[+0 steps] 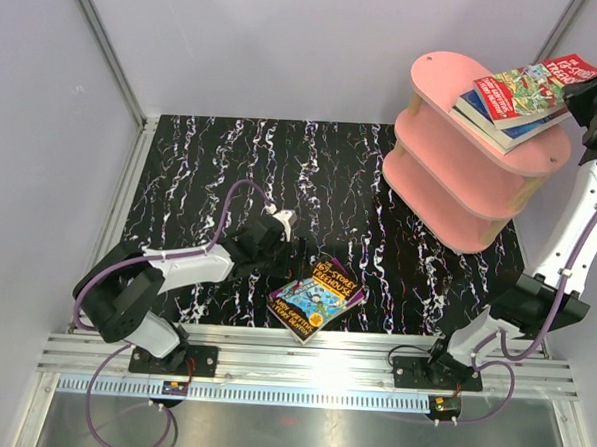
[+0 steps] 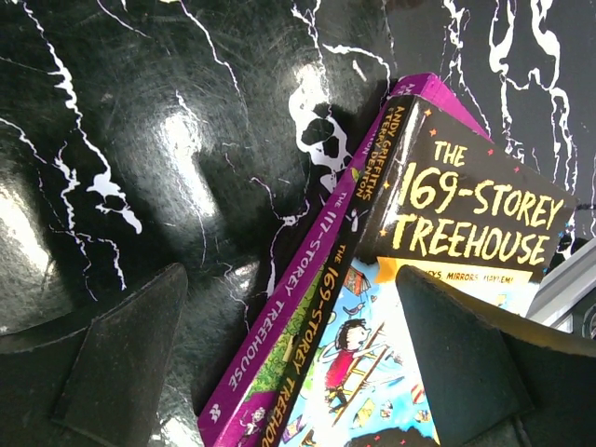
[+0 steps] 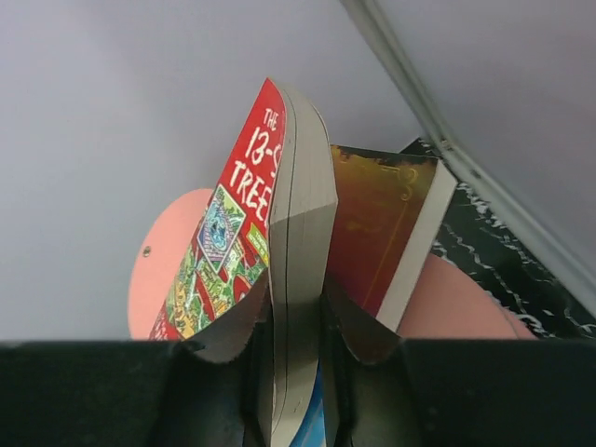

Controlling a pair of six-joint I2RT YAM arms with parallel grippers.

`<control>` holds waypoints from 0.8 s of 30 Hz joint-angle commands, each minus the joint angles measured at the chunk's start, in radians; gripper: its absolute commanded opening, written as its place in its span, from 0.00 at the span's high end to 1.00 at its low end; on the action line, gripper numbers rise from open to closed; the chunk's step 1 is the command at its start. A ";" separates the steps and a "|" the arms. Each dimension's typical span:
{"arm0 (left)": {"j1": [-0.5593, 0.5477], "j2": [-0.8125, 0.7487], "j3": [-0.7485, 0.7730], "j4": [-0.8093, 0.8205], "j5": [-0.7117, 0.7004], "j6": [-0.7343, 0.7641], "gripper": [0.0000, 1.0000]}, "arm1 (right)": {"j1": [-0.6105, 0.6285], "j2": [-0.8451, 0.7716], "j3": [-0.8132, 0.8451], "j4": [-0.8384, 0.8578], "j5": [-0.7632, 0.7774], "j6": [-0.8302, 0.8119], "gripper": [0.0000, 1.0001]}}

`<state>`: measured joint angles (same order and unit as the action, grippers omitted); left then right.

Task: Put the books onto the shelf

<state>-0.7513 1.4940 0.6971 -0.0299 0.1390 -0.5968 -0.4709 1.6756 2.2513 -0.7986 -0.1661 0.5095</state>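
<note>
The pink shelf (image 1: 461, 182) stands at the back right. On its top board lies a dark-blue book (image 1: 506, 127) with a red Treehouse book (image 1: 531, 86) on it. My right gripper (image 1: 589, 94) (image 3: 298, 298) is shut on the red book (image 3: 237, 223), its page edges pinched between the fingers; the larger book (image 3: 382, 219) shows behind. On the table, a black 169-Storey book (image 1: 320, 290) (image 2: 466, 214) lies on a purple one (image 1: 292, 318) (image 2: 307, 279). My left gripper (image 1: 279, 222) (image 2: 289, 363) hangs open just left of them, holding nothing.
Pale walls and a metal corner post (image 1: 107, 48) close in the black marbled table (image 1: 211, 169). An aluminium rail (image 1: 311, 359) runs along the near edge with both arm bases on it. The right arm (image 1: 579, 228) rises beside the shelf.
</note>
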 commanded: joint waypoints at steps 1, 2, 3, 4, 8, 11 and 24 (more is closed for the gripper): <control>0.013 0.011 -0.015 0.077 0.042 0.019 0.01 | -0.018 -0.008 0.102 0.102 -0.237 0.072 1.00; 0.015 0.018 -0.010 0.084 0.051 0.017 0.01 | -0.024 0.028 0.137 0.098 -0.254 0.086 1.00; 0.013 0.029 -0.007 0.087 0.053 0.017 0.01 | -0.034 0.047 0.152 0.092 -0.285 0.087 1.00; 0.013 0.034 -0.005 0.090 0.056 0.015 0.01 | -0.041 0.064 0.166 0.078 -0.299 0.090 1.00; 0.015 0.043 -0.008 0.097 0.056 0.015 0.01 | -0.110 0.119 0.168 0.067 -0.395 0.107 1.00; 0.020 0.041 -0.008 0.090 0.057 0.020 0.01 | -0.213 0.150 0.099 0.107 -0.531 0.186 1.00; 0.041 0.072 0.001 0.102 0.082 0.037 0.01 | -0.249 0.142 -0.064 0.243 -0.682 0.296 1.00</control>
<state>-0.7166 1.5345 0.6914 0.0555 0.1986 -0.5781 -0.7322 1.8359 2.1944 -0.5961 -0.8131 0.7643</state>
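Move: My right hand still grips the 13-Storey Treehouse book by its edge above the shelf. The blue Jane Eyre book, top of the stack there, lies with its middle about 8 cm to my right hand's left, level fore-and-aft and some 6 cm below; the middle of the pink shelf top is some 13 cm left, level as well and about 10 cm down. From my left hand, Jane Eyre is roughly 20 cm ahead, 42 cm right and 37 cm up. Keeping the 13-Storey Treehouse book pinched in my right hand, I first lift it a little, up and slightly forward, then sweep about 6 cm to the right and sink some 5 cm towards the level of the Jane Eyre book. Meanwhile I turn the wrist counter-clockwise and roll its left side upward, each by some 20 degrees. ##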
